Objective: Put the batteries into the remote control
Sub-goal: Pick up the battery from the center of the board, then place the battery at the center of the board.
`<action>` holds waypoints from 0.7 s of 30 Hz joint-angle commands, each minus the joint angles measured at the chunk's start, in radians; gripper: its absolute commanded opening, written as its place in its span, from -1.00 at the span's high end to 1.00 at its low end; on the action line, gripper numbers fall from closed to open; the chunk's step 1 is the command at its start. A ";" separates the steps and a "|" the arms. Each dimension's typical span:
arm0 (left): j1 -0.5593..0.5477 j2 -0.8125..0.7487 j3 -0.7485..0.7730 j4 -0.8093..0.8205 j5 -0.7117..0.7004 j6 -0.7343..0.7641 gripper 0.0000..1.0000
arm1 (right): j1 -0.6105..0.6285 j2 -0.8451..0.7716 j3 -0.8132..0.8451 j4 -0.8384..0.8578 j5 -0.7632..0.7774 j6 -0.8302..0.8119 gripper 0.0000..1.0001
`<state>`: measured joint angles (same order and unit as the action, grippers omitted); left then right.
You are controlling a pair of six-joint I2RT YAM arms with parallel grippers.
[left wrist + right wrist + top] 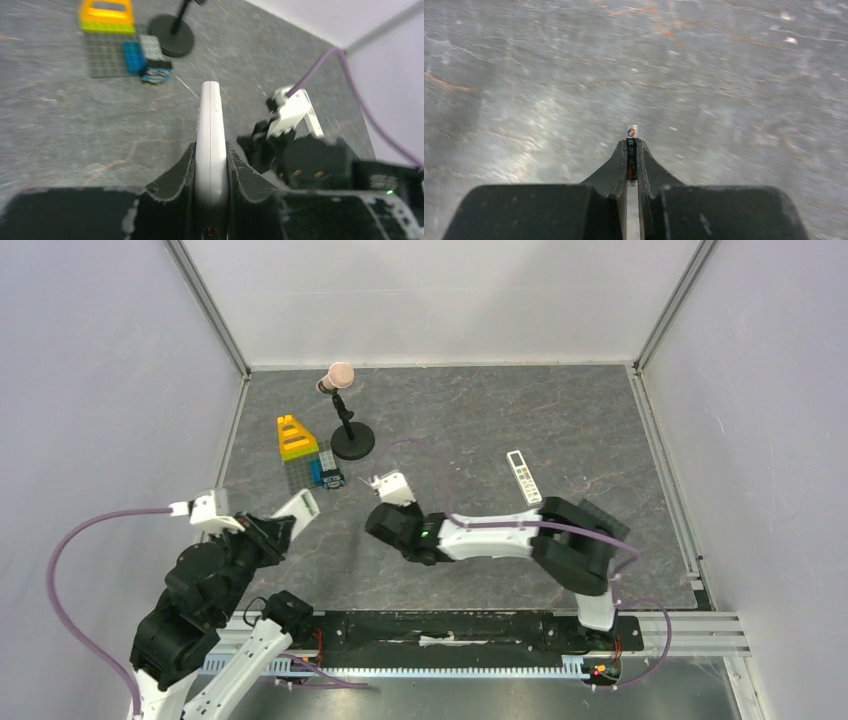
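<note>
My left gripper [210,162] is shut on the remote control [210,125], a white body seen edge-on that sticks out ahead of the fingers. In the top view the remote control [297,506] is held up at the left, above the table. My right gripper [631,146] is shut on a thin dark battery [631,156] with a white tip that pokes just past the fingertips. It hangs over bare grey table. In the top view the right wrist [400,528] sits mid-table, a short way right of the remote. Other batteries cannot be made out.
A longer slim white remote [523,476] lies at the right of the table. Toy bricks on a grey plate [303,452] and a black mic stand [351,443] stand at the back left, with a small blue-and-white object [332,480] beside the plate. Walls enclose the table.
</note>
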<state>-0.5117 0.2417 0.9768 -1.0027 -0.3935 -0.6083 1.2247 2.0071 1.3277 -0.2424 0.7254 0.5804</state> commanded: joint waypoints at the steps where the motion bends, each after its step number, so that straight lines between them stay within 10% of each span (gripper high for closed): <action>1: 0.006 0.018 -0.061 0.131 0.343 0.104 0.96 | -0.029 -0.273 -0.202 0.098 -0.035 -0.100 0.96; 7: 0.005 0.016 -0.167 0.328 0.767 0.119 0.96 | -0.069 -0.622 -0.427 0.116 -0.109 -0.184 0.97; 21: 0.005 0.168 -0.364 0.857 1.221 -0.136 0.96 | -0.128 -1.279 -0.575 0.132 -0.463 -0.344 0.95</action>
<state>-0.5117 0.3645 0.6609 -0.4152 0.6468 -0.6121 1.0981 0.8093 0.7677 -0.1417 0.4038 0.2852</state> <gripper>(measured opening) 0.264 0.069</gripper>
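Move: The battery, already off the table in the right fingers, is to go to the remote control in the left hand; its open battery bay lies about 15 cm left of the right hand, 5 cm back and 22 cm higher. Near the right hand, just below its level, the blue-black box is some 12 cm left and 5 cm out, and the lamp foot 8 cm left and 14 cm out. From the left hand the battery is roughly 18 cm right, 11 cm ahead and 24 cm down. The battery, still pinched in the shut right fingers, is carried up about 22 cm and right some 15 cm, drawing back a little late on, while the right wrist levels from its downward slant and swings left. Meanwhile the left hand, keeping its grip, sweeps the remote about 17 cm right towards the battery and turns it some 60 degrees clockwise. ##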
